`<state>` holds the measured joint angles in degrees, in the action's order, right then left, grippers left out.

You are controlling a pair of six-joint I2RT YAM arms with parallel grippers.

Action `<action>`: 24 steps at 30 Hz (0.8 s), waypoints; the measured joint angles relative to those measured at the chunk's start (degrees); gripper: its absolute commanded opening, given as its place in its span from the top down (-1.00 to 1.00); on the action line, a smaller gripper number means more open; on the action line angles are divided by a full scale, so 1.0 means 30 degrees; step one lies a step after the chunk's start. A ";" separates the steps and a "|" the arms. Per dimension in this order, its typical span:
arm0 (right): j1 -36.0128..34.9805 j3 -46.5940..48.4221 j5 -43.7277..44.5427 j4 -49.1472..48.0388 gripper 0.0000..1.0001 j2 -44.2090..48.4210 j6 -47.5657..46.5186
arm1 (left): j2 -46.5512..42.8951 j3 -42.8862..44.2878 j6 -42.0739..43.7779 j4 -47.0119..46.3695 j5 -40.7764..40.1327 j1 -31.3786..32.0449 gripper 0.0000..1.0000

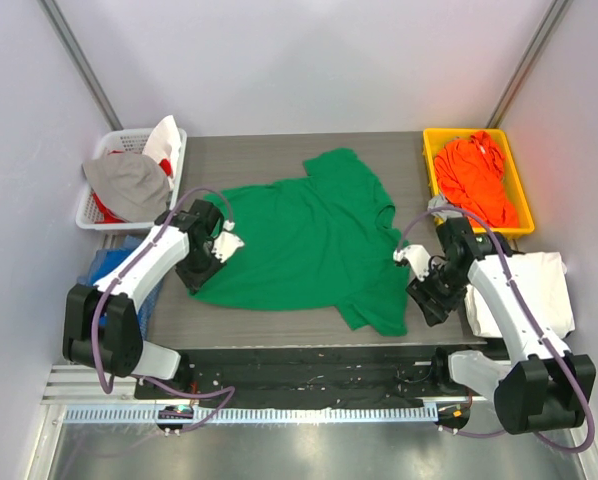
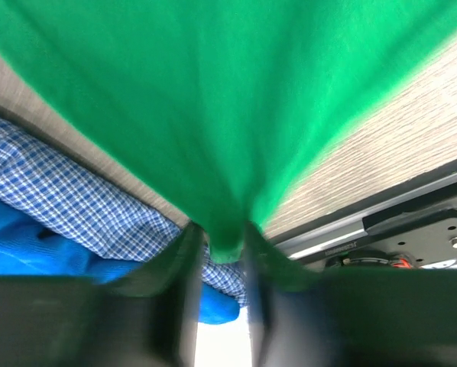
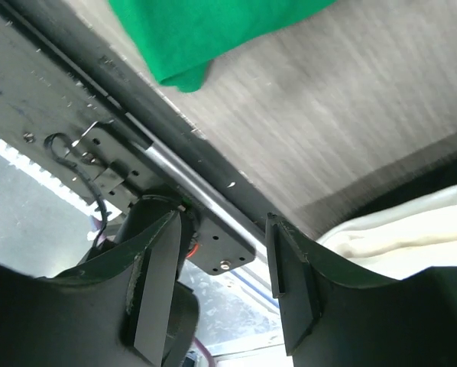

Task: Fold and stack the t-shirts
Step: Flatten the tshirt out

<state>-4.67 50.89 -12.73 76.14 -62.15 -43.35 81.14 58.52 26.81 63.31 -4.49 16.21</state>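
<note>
A bright green t-shirt (image 1: 309, 240) lies spread flat across the middle of the table. My left gripper (image 1: 201, 268) is at its left hem. In the left wrist view a fold of that green shirt (image 2: 213, 115) still hangs between the fingers of the left gripper (image 2: 225, 237), whose jaws stand slightly parted with light showing below the cloth. My right gripper (image 1: 427, 292) hovers open and empty just off the shirt's right sleeve, and the right wrist view shows this gripper (image 3: 225, 229) over the table's front edge. A white t-shirt (image 1: 539, 290) lies at the right. An orange t-shirt (image 1: 476, 180) fills the yellow bin (image 1: 431, 170).
A white basket (image 1: 94, 210) holding grey and red-white cloth stands at the back left. Blue checked cloth (image 1: 109, 265) lies off the table's left side under the left arm. A dark metal rail (image 3: 76, 84) runs along the table's front edge.
</note>
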 measured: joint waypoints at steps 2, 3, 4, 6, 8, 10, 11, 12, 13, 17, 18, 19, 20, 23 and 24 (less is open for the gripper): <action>-0.0015 0.0168 0.0168 -0.0255 -0.11 -0.0291 0.0102 | -0.0022 -0.0189 -0.0022 -0.0015 -0.0066 0.0058 -0.47; -0.0015 0.0306 0.0284 -0.0532 -0.11 -0.0481 0.0182 | -0.0051 -0.0299 -0.0044 -0.0022 -0.0160 0.0058 -0.55; -0.0015 0.0539 0.0386 -0.0896 -0.11 -0.0765 0.0299 | -0.0102 -0.0386 -0.0182 -0.0029 -0.0248 0.0058 -0.65; -0.0015 0.0954 0.0576 -0.1821 -0.11 -0.1202 0.0546 | -0.0262 -0.0488 -0.0313 -0.0175 -0.0641 0.0066 -0.78; -0.0015 0.1384 0.0801 -0.3257 -0.11 -0.1632 0.0947 | -0.0568 -0.0481 -0.0423 -0.0619 -0.1071 0.0066 -0.91; -0.0029 0.1763 0.1042 -0.4925 -0.11 -0.2076 0.1443 | -0.0838 -0.0321 -0.0656 -0.1166 -0.1399 0.0066 -0.99; -0.0036 0.1880 0.1107 -0.5661 -0.12 -0.2295 0.1647 | -0.0867 0.0000 -0.0823 -0.1464 -0.1566 0.0066 -0.99; -0.0036 0.2091 0.1231 -0.6564 -0.12 -0.2667 0.2004 | -0.0852 0.0306 -0.0940 -0.1836 -0.1661 0.0066 -0.99; -0.0066 0.2375 0.1377 -0.7876 -0.12 -0.3235 0.2404 | -0.0758 0.0794 -0.1100 -0.2324 -0.1749 0.0073 -1.00; -0.0262 0.3592 0.1851 -1.1329 -0.14 -0.5632 0.3832 | 0.0838 0.3614 -0.1603 -0.4379 -0.2237 0.0073 -0.99; -0.0357 0.4029 0.2033 -1.2247 -0.13 -0.6441 0.4189 | 0.1581 0.4415 -0.1749 -0.5064 -0.2375 0.0073 -0.99; -0.0525 0.4554 0.2339 -1.3245 -0.13 -0.7322 0.4554 | 0.2412 0.5151 -0.1851 -0.5661 -0.2470 0.0073 -0.99; -0.0699 0.5085 0.2667 -1.4222 -0.13 -0.8218 0.4823 | 0.3534 0.6120 -0.1953 -0.6470 -0.2550 0.0073 -0.99; -0.1501 0.6513 0.4095 -1.6619 -0.12 -1.0841 0.5187 | 0.6368 0.8094 -0.2317 -0.8021 -0.2674 0.0073 -0.99; -0.1829 0.7009 0.4568 -1.7376 -0.12 -1.1774 0.5260 | 0.7446 0.8845 -0.2397 -0.8422 -0.2703 0.0073 -1.00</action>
<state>-10.15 71.92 0.97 24.01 -97.47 -27.57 103.48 85.06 19.62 38.04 -12.60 16.43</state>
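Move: The left hand still pinches the shirt's near hem corner a few cm above the table. The far hem corner lies about 24 cm ahead of it and 5 cm right, with the white basket some 27 cm ahead and 16 cm left. From the empty right hand the collar is about 27 cm ahead and 9 cm left, the near sleeve 12 cm left and 2 cm back, the yellow basket 34 cm ahead and 14 cm right. The left fingers let go of the green shirt's near hem corner and open wide almost on the spot. That hand then swings some 22 cm forward towards the far hem corner, rising over the cloth and dipping slightly at the end. Meanwhile the right hand, half open, sweeps about 30 cm forward, nearly level, towards the collar; both hands tip their fingers forward by 30 degrees or more. ##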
